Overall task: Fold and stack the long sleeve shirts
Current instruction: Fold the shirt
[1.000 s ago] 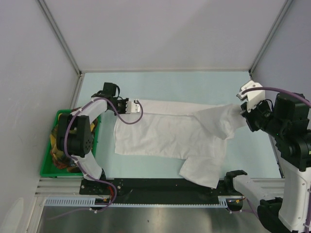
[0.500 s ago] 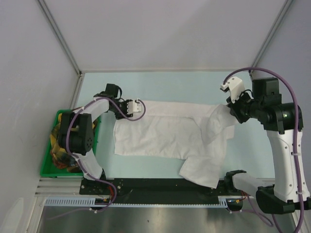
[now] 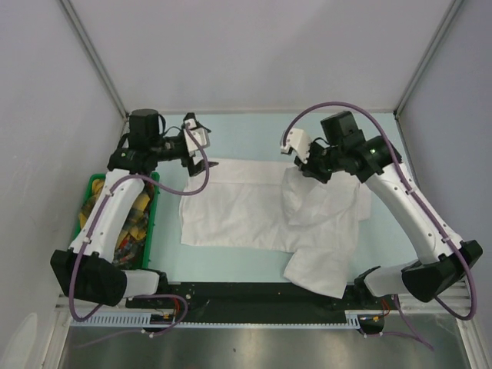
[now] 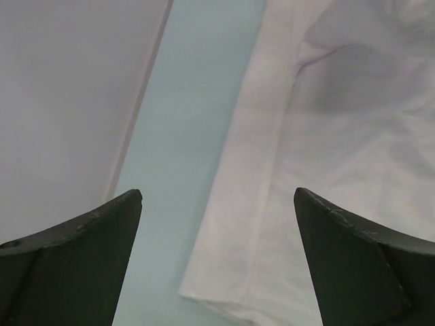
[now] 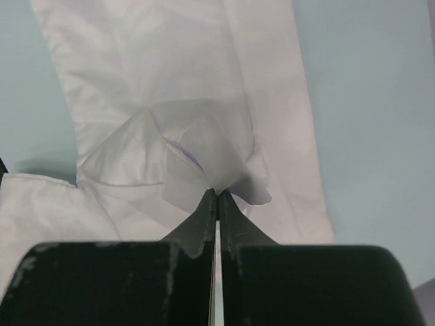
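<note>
One white long sleeve shirt (image 3: pixel 246 211) lies spread on the pale green table (image 3: pixel 254 134), with one sleeve trailing toward the near edge. My left gripper (image 3: pixel 201 154) hovers open over the shirt's far left corner. In the left wrist view the left gripper (image 4: pixel 217 193) holds nothing, and the shirt's hem corner (image 4: pixel 238 272) lies flat below it. My right gripper (image 3: pixel 296 154) is shut on the other sleeve, held bunched over the shirt body. In the right wrist view the right gripper (image 5: pixel 217 191) pinches a puckered fold of the shirt (image 5: pixel 170 68).
A green bin (image 3: pixel 152 219) with colourful cloths sits at the table's left edge under my left arm. Grey enclosure walls (image 3: pixel 46 115) stand close on the left, back and right. A black rail (image 3: pixel 254 296) runs along the near edge.
My left gripper opened, let go of the shirt's far left corner and drew back. My right gripper carried its sleeve leftward from the right edge over the shirt body.
</note>
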You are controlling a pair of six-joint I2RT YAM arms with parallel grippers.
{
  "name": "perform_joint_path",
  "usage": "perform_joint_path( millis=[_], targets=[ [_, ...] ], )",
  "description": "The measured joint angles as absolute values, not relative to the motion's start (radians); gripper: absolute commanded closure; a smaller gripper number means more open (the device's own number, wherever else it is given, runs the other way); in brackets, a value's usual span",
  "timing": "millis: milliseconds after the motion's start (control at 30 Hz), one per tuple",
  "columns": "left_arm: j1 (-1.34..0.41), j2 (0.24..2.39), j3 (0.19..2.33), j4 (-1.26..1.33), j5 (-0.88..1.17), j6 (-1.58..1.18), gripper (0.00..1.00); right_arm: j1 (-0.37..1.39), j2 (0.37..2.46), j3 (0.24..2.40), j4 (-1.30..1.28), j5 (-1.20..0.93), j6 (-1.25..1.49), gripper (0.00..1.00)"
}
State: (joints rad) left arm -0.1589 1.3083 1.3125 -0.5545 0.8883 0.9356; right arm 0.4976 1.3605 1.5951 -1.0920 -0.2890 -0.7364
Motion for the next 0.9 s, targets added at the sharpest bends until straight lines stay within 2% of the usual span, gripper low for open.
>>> perform_joint_path(
  millis=[133,367,500,567,700,733,767,800,867,900],
  targets=[
    [-0.272,1.306,1.262,-0.495,0.947,0.867,0.01,0.566,1.357,1.548,-1.010,-0.329,-0.785,1.00],
    [-0.498,1.335,1.080,-0.173,0.977,0.598,0.01,0.628,1.264,1.401,-0.883,-0.369,-0.850,0.98],
    [-0.582,1.351,1.075,-0.033,0.981,0.483,0.05,0.667,1.242,1.389,-0.864,-0.373,-0.873,0.96],
    [-0.624,1.361,1.074,0.027,0.978,0.434,0.15,0.682,1.239,1.389,-0.851,-0.373,-0.877,0.93],
    [-0.682,1.385,1.071,0.087,0.969,0.378,0.71,0.695,1.240,1.389,-0.831,-0.370,-0.873,0.75],
    [-0.691,1.396,1.071,0.102,0.953,0.371,1.00,0.696,1.239,1.389,-0.831,-0.368,-0.862,0.68],
    [-0.692,1.409,1.074,0.122,0.937,0.361,1.00,0.696,1.237,1.387,-0.849,-0.371,-0.847,0.65],
    [-0.686,1.421,1.077,0.126,0.947,0.331,1.00,0.697,1.236,1.386,-0.849,-0.347,-0.839,0.53],
    [-0.678,1.448,1.082,0.130,0.946,0.273,1.00,0.689,1.230,1.384,-0.831,-0.318,-0.814,0.38],
    [-0.677,1.464,1.082,0.139,0.946,0.229,1.00,0.677,1.225,1.381,-0.812,-0.305,-0.797,0.28]
  ],
)
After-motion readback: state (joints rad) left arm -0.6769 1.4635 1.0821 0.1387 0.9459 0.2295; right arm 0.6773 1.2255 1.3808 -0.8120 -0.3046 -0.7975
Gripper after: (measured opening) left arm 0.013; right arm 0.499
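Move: Roughly 25 cm to the left hand's right, 8 cm nearer the base and 6 cm lower, the shirt's held corner hangs from the shut right fingertips, about 1 cm below them. The shirt's far left corner lies about 5 cm ahead of the left hand, 7 cm to its left and 26 cm below. From the right hand, the left gripper is some 25 cm left, 8 cm ahead and 5 cm above, and the loose sleeve about 21 cm back, 4 cm right and 25 cm below. Sweeping right about 19 cm and back about 10, a little down, the open left hand turns clockwise some 25 degrees, tips downward and shuts on the shirt's held corner at the right fingertips. The right hand carries that corner about 6 cm left to meet it, turning counter-clockwise, then opens about halfway around it and lets go as the left fingers pinch. ##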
